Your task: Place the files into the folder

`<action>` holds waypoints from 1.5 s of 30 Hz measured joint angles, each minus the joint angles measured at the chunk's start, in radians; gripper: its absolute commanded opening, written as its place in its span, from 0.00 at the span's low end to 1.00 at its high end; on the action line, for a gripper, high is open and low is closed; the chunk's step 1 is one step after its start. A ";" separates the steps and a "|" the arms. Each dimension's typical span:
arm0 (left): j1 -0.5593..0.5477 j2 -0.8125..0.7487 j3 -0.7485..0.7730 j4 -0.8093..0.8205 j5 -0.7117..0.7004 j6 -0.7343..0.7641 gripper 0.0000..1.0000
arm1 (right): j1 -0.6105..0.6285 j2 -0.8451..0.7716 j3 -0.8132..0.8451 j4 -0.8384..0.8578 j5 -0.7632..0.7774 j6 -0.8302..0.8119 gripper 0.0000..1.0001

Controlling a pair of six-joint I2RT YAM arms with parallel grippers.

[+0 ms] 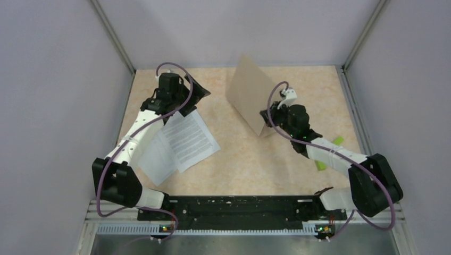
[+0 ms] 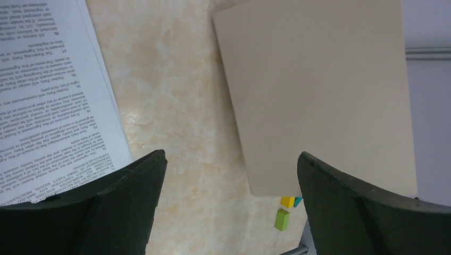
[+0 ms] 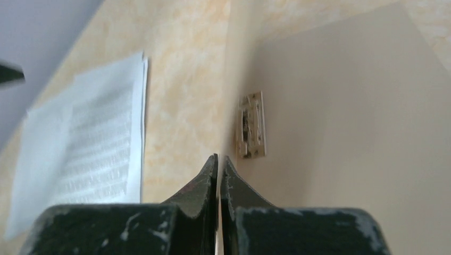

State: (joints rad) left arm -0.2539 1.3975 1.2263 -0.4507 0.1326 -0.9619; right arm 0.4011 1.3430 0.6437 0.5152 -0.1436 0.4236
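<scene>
The brown folder (image 1: 249, 93) stands tilted up off the table at the middle back. My right gripper (image 1: 267, 121) is shut on its near lower edge. In the right wrist view the fingers (image 3: 219, 159) pinch that thin edge, and the folder's inner face (image 3: 345, 133) with a small metal fastener (image 3: 251, 133) lies to their right. The files (image 1: 181, 141), white printed sheets, lie fanned on the table at the left. My left gripper (image 1: 199, 91) hovers open just beyond their far corner. Its wrist view shows the files (image 2: 48, 95), the folder (image 2: 314, 90) and bare table between the fingers (image 2: 231, 156).
Small green blocks (image 1: 320, 164) lie by the right arm. A green block (image 2: 282, 219) and a yellow block (image 2: 287, 201) show under the folder's lower edge. Grey walls and metal rails enclose the table.
</scene>
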 measured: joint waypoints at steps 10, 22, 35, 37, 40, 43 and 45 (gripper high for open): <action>-0.042 0.065 0.068 -0.043 -0.027 -0.001 0.99 | 0.367 -0.039 0.020 -0.240 0.371 -0.301 0.00; -0.081 0.095 0.231 -0.077 -0.105 -0.056 0.98 | 0.578 0.074 0.111 -0.308 0.578 -0.443 0.00; -0.118 0.260 0.302 -0.103 -0.194 -0.041 0.65 | 0.620 0.108 0.137 -0.327 0.657 -0.477 0.03; -0.118 0.282 0.314 -0.106 -0.199 -0.027 0.56 | 0.623 0.108 0.140 -0.329 0.662 -0.477 0.09; -0.118 0.311 0.334 -0.107 -0.201 0.001 0.42 | 0.632 0.108 0.143 -0.333 0.666 -0.484 0.37; -0.114 0.323 0.341 -0.111 -0.196 0.028 0.29 | 0.653 0.105 0.144 -0.348 0.665 -0.482 0.61; -0.111 0.330 0.346 -0.111 -0.185 0.045 0.21 | 0.676 0.090 0.144 -0.372 0.658 -0.479 0.69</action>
State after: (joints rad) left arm -0.3653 1.7271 1.5726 -0.5613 -0.0528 -0.9165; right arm 1.0767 1.4330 0.7876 0.1432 0.5144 -0.0555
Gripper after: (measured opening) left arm 0.315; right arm 0.584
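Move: The folder's raised cover, near corner still pinched in the right fingers, has its far free edge about 18 cm ahead of the left hand, 15 cm to its right and some 3 cm lower. The spine's middle lies about 10 cm ahead of the right hand, 12 cm to its left and 14 cm below. The files lie about 35 cm left of the right hand and 3 cm nearer the base, 14 cm lower. The folder cover is swung leftward and back by the right hand, about 10 cm each way and some 4 cm down, its left side rolling down about 40 degrees; the hand pauses, then opens and backs off the corner. The left hand reaches forward and a little right, rises about 5 cm, dips again, and closes around the cover's far free edge. ##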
